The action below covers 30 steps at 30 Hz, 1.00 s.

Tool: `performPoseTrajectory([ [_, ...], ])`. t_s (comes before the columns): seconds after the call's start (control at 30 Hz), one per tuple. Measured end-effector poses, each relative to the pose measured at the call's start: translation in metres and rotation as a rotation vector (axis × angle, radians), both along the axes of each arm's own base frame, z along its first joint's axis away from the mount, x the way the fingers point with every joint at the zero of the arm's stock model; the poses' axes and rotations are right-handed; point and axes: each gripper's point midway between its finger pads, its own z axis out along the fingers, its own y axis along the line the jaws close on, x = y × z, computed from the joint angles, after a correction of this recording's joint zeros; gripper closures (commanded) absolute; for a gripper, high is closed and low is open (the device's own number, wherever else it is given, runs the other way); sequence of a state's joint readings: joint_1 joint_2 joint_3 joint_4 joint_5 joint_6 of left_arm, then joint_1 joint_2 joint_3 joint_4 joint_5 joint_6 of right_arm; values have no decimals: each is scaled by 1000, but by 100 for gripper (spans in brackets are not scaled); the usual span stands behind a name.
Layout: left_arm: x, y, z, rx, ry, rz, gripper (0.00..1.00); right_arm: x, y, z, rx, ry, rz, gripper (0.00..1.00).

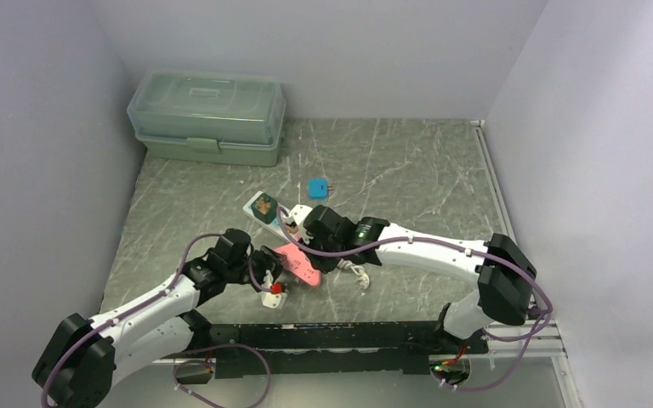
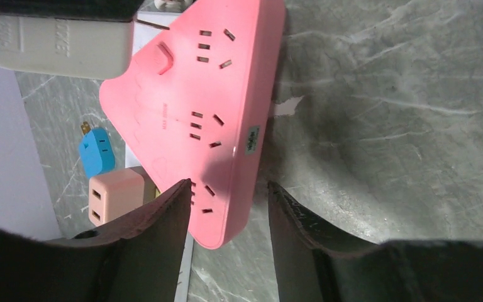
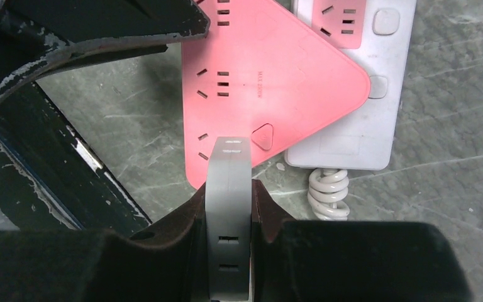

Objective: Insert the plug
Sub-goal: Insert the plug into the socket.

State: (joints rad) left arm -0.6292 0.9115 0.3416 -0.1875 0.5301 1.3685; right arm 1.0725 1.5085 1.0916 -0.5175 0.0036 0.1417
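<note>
A grey plug (image 3: 227,160) stands upright between my right gripper's (image 3: 228,194) fingers, which are shut on it; its tip hangs over the near corner of the pink triangular power strip (image 3: 270,82). Its prongs are hidden. In the top view the right gripper (image 1: 306,236) hovers at the far end of the pink strip (image 1: 299,264). My left gripper (image 2: 229,207) straddles the strip's (image 2: 195,113) near corner. The left finger overlaps the strip's face, the right finger stands apart from its edge, so the jaws are open. In the top view the left gripper (image 1: 265,270) is at the strip's left end.
A white power strip (image 3: 365,94) with a coiled cord (image 3: 327,195) lies under the pink one. A blue adapter (image 2: 96,151) lies beside it and a peach adapter (image 2: 116,195) sits on it. The top view shows the blue adapter (image 1: 317,188) and a green toolbox (image 1: 208,115).
</note>
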Motion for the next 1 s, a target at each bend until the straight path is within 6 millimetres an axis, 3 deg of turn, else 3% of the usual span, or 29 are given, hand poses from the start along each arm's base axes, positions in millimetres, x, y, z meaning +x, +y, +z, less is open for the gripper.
performPoseTrajectory([
  [0.13,1,1,-5,-2,-30,-7,61,2,1,-2,3,-14,-7,100],
  [0.4,4,-1,-18,8,-88,-44,73,3,6,-5,22,-41,-7,100],
  [1.0,1,0,-26,33,-132,-96,74,-18,5,-23,-76,-155,106,100],
])
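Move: The pink triangular socket's middle lies about 5 cm to the right of my left hand, level fore and aft, and 4 cm below. The beige cube plug sits about 8 cm ahead and 3 cm right of that hand, the green adapter 12 cm ahead and 3 cm left. My right hand holds the grey plug; the socket's rightmost outlet is roughly 1 cm back, 3 cm left and 6 cm below it. The white strip's middle lies 7 cm ahead and 4 cm left of my right hand. I close my left fingers from about half open onto the near-left edge of the pink socket while lowering that hand about 2.5 cm, then hold there, one finger on the top face and one on the side. With my right I keep the grey plug gripped and bring it down and back, some 3 cm in all, mostly late on, tipping about 10 degrees towards the rightmost outlet. ##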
